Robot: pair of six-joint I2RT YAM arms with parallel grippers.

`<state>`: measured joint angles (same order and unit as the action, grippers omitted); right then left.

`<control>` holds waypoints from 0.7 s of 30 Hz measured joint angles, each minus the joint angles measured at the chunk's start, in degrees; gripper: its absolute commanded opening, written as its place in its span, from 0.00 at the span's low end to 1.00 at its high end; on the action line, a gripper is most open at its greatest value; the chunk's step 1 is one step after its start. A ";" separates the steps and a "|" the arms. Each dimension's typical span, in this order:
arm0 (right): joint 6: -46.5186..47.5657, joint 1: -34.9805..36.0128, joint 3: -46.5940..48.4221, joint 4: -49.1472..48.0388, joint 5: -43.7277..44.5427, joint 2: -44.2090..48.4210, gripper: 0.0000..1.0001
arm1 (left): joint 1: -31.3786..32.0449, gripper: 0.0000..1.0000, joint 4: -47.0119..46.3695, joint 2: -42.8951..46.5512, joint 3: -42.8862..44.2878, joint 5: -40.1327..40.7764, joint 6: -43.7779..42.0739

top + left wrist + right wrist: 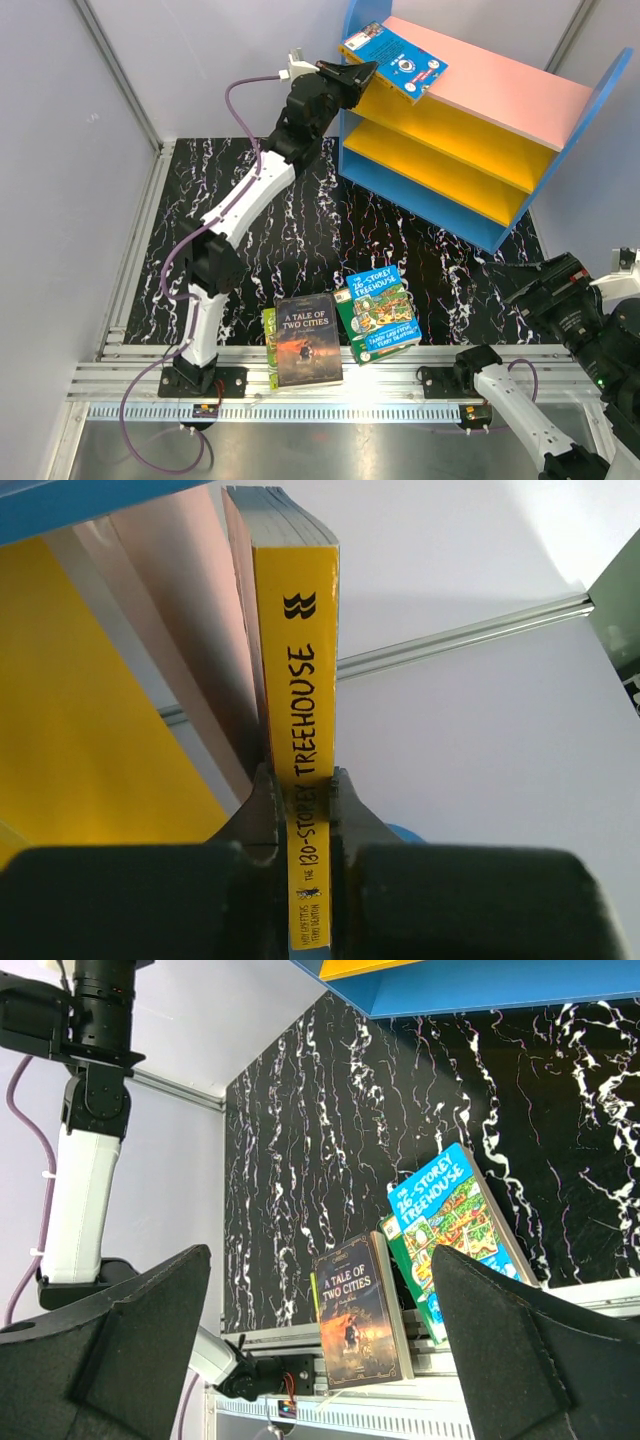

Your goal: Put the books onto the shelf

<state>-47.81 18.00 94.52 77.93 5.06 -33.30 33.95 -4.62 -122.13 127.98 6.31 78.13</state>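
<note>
A blue-covered Treehouse book point(395, 60) lies on the pink top board of the shelf point(500, 85), at its left end. My left gripper point(366, 72) is shut on that book's edge. In the left wrist view the jaws clamp its yellow spine point(300, 670), with the gripper point(305, 800) beside the shelf's yellow board point(80, 710). On the table near the front lie "A Tale of Two Cities" point(305, 340) over a lime-green book point(268, 345), and the blue "26-Storey Treehouse" point(380, 312) over a green book point(405, 1270). My right gripper point(320, 1260) stands open, high above them, holding nothing.
The black marbled table top point(300, 220) runs between the arms and the shelf. A metal rail point(400, 385) borders its near edge. Grey walls close in the left and back. The right arm point(560, 300) sits at the lower right.
</note>
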 measured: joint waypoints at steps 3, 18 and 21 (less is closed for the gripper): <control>-0.48 0.00 -0.35 0.02 0.09 0.72 1.00 | 0.15 0.00 0.92 -0.42 1.88 0.39 -0.07; -1.70 0.02 -1.01 0.02 1.36 2.12 1.00 | 1.64 0.80 -2.32 -12.70 15.43 8.55 7.67; -1.73 0.02 -1.01 0.02 1.55 2.14 1.00 | 1.75 0.83 -3.85 -11.74 13.40 8.74 7.82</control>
<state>-49.54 18.02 93.51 77.95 6.61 -31.16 35.70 -8.47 -133.86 141.38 15.05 85.95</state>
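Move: The left hand grips the blue treehouse book by its yellow spine, in front of the pink top shelf. The spot on that shelf's left end is about 8 cm ahead, 5 cm right and 3 cm below. The blue side panel stands roughly 9 cm ahead and 5 cm left; the upper yellow shelf's left end is some 6 cm ahead, 2 cm right and 16 cm lower. From the right hand the spot lies about 52 cm ahead, 16 cm left and 3 cm higher. Still pinching the spine, the left hand slides the book farther onto the pink shelf: a rise of 1 cm, then about 4 cm forward and 2 cm right, sinking some 2.5 cm as it goes. The wrist rolls about 10 degrees, its left side dropping. Then the fingers open wide and let go of the spine while the hand lifts about 2 cm. ##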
